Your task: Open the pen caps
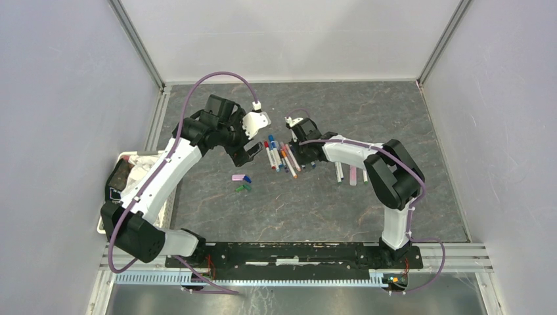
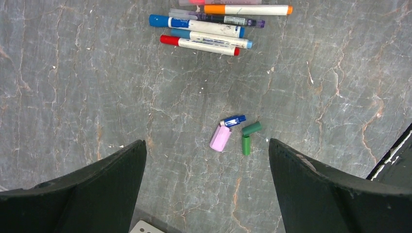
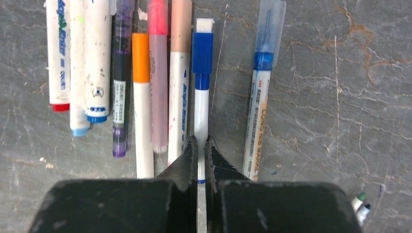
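Note:
Several pens (image 1: 281, 156) lie side by side at the table's middle. My right gripper (image 3: 200, 141) is shut on the white barrel of a thin pen (image 3: 201, 107), whose blue pen cap (image 3: 202, 48) is on at its far end. An orange-capped pen (image 3: 141, 97) and a pink one (image 3: 158, 87) lie just to the left. My left gripper (image 2: 206, 143) hangs open above loose pen caps: a pink one (image 2: 220, 139), a blue one (image 2: 233, 120) and two green ones (image 2: 252, 128). In the top view the left gripper (image 1: 246, 152) is left of the pens and the right gripper (image 1: 293, 146) is at their right side.
Four more pens (image 1: 353, 174) lie under the right arm's forearm. A white basket (image 1: 125, 161) holding a dark object stands at the left edge beside the left arm. Grey walls enclose the table on three sides.

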{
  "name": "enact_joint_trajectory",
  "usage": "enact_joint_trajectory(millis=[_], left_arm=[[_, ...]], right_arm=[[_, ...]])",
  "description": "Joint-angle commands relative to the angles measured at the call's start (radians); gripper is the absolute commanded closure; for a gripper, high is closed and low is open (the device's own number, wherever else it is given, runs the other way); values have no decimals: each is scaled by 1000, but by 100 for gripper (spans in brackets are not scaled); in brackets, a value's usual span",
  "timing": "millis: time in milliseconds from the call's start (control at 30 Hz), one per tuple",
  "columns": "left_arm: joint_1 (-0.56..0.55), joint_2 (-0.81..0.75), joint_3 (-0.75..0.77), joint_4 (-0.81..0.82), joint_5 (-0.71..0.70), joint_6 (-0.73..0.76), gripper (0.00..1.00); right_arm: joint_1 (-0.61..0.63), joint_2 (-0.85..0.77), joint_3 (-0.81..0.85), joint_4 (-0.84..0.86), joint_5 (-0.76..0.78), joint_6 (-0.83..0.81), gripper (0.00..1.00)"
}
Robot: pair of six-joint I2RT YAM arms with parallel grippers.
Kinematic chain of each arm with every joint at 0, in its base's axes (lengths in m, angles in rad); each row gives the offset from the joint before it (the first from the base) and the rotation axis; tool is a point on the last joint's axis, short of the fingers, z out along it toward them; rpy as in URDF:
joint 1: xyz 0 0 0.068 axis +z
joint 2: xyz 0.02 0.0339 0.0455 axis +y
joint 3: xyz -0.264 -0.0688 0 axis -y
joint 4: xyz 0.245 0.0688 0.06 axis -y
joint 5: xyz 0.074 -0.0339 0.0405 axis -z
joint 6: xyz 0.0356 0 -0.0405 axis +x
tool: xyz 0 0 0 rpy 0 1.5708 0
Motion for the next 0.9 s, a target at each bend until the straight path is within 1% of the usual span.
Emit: enact_joint_trajectory(millis=[0,100,233,333,400,533,600,733,800,867], left_arm=[[2,-35,-19,-9,47,78,0],[2,-50,-36,-10,83,115,0],[2,-60,-55,-9,149,172,0],[2,-70,-81,-2,215,255,0],[2,-79,-103,7,252,302,0],[2,-52,-100,-11,286,404,0],[2,-37,-93,-38,310,452,0],[-9,-17,-81,-142,396,555,0],[-25,-18,-89,-158,405,576,0],[-39,-18,-102,-171,399,594,3]], right_arm=[[-1,-116,61,-48,-16,-26,100],[-2,-173,83,-71,-41,-29,100],[-3,-235,79,-81,-130,-18,100],[-3,-257,70,-83,-327,-12,100],[-3,-250,72,-100,-497,-21,100],[-2,-248,31,-78,-791,-28,100],[-3,-248,11,-61,-884,-36,100],[-2,-241,-15,-11,-1001,-15,100],[2,-231,-14,8,-1046,-5,100],[3,-219,-9,24,-1087,3,100]])
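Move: The right hand, already shut on the tail of the white marker, has the left gripper about 18 cm to its left, 6 cm back and 18 cm higher. The peach marker is about 5 cm ahead and 4 cm left of the right hand, the clear blue pen 7 cm ahead and 2 cm right. From the left hand the held marker's blue cap is about 12 cm ahead, 16 cm right and 18 cm below; the loose blue cap lies roughly 1 cm back, 3 cm right, 19 cm below. Keeping its pinch on the tail, the right hand lifts the marker about 12 cm almost straight up, then sweeps it some 12 cm back and 8 cm left towards the left gripper, rolling and swinging counter-clockwise through about 50 degrees so the blue cap leads leftward. The left hand, fingers staying wide open, comes to meet the cap, easing back about 5 cm with a little right and down and turning some 30 degrees clockwise. ##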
